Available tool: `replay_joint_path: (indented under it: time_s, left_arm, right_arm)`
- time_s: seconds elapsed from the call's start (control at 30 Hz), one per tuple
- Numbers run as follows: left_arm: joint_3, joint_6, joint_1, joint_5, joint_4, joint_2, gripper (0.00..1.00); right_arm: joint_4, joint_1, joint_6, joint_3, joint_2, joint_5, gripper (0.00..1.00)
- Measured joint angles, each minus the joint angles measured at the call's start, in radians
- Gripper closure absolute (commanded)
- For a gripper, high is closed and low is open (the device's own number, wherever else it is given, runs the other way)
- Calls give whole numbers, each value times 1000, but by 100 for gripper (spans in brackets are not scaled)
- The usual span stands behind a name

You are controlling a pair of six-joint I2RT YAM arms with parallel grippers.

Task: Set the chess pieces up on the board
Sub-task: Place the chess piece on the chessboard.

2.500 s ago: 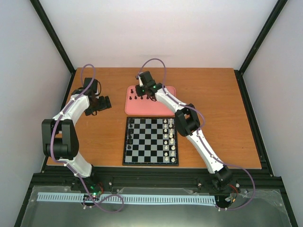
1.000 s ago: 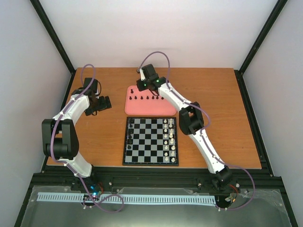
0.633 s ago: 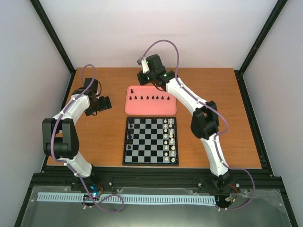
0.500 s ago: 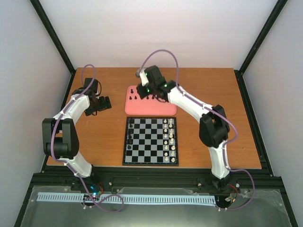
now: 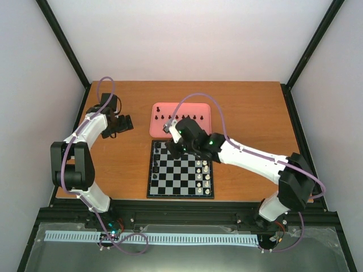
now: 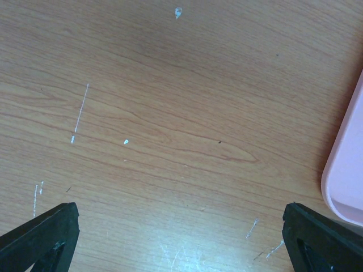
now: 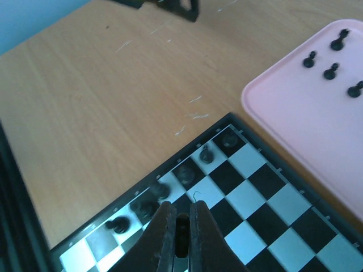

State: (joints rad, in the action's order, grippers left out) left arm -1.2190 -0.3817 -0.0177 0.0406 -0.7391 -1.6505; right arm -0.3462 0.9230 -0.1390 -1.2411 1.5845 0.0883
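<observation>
The board [image 5: 180, 170] lies at the table's middle, with black chess pieces [image 5: 156, 164] along its left column and white pieces on its right columns. More black chess pieces [image 5: 180, 118] stand in a row on the pink tray [image 5: 187, 131] behind it. My right gripper [image 5: 174, 148] hovers over the board's far left corner. In the right wrist view it [image 7: 181, 205] is shut on a small black piece [image 7: 181, 229], just beside the black row [image 7: 185, 170] on the board [image 7: 266, 215]. My left gripper [image 5: 122, 126] hovers open and empty over bare wood, left of the tray; it also shows in the left wrist view [image 6: 178, 226].
The tray's rounded edge [image 6: 347, 170] shows at the right of the left wrist view. The right wrist view shows the tray [image 7: 295, 130] with some black pieces [image 7: 330, 71] beyond the board. Dark frame posts bound the table.
My right arm lifted off the tray's left end and swung toward me, over the board's far left corner. My left arm has not moved.
</observation>
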Motion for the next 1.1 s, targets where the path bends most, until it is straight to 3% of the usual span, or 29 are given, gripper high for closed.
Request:
replay_joint_path:
  time_s: [0.23,0.6,1.1]
  left_arm:
    - [-2,0,0,-1,2,-2,0]
    - [1,0,0,4,7,-1,0]
    - [3,0,0,16,7,2,0]
  right_arm:
    - [81,124,-24,157,-56,-40,97]
    - [254,264,-41,236,36,-55,97]
    - [392,295,-58,280,110,-41,97]
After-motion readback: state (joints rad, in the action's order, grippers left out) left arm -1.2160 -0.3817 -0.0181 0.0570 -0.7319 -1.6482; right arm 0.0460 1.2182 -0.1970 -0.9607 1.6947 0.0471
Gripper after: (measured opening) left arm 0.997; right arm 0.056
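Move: The right hand already holds a black piece. The empty square it goes to, second from the near end of the board's left column, lies about 12 cm back, 6 cm left and 12 cm below. The last-placed black piece stands one square beyond it, about 8 cm back and 6 cm left; the white piece in the square's own row is some 15 cm right and 12 cm back. From the left hand that square is about 24 cm back, 16 cm right. Bring the right gripper back about 11 cm while lowering it some 10 cm and easing it left about 6 cm, down past the row of placed black pieces towards the empty square beside them. Turn the hand roughly 15 degrees counter-clockwise on the way, keep the fingers shut on the black piece, slow near the square, and finish by sinking almost straight down. ##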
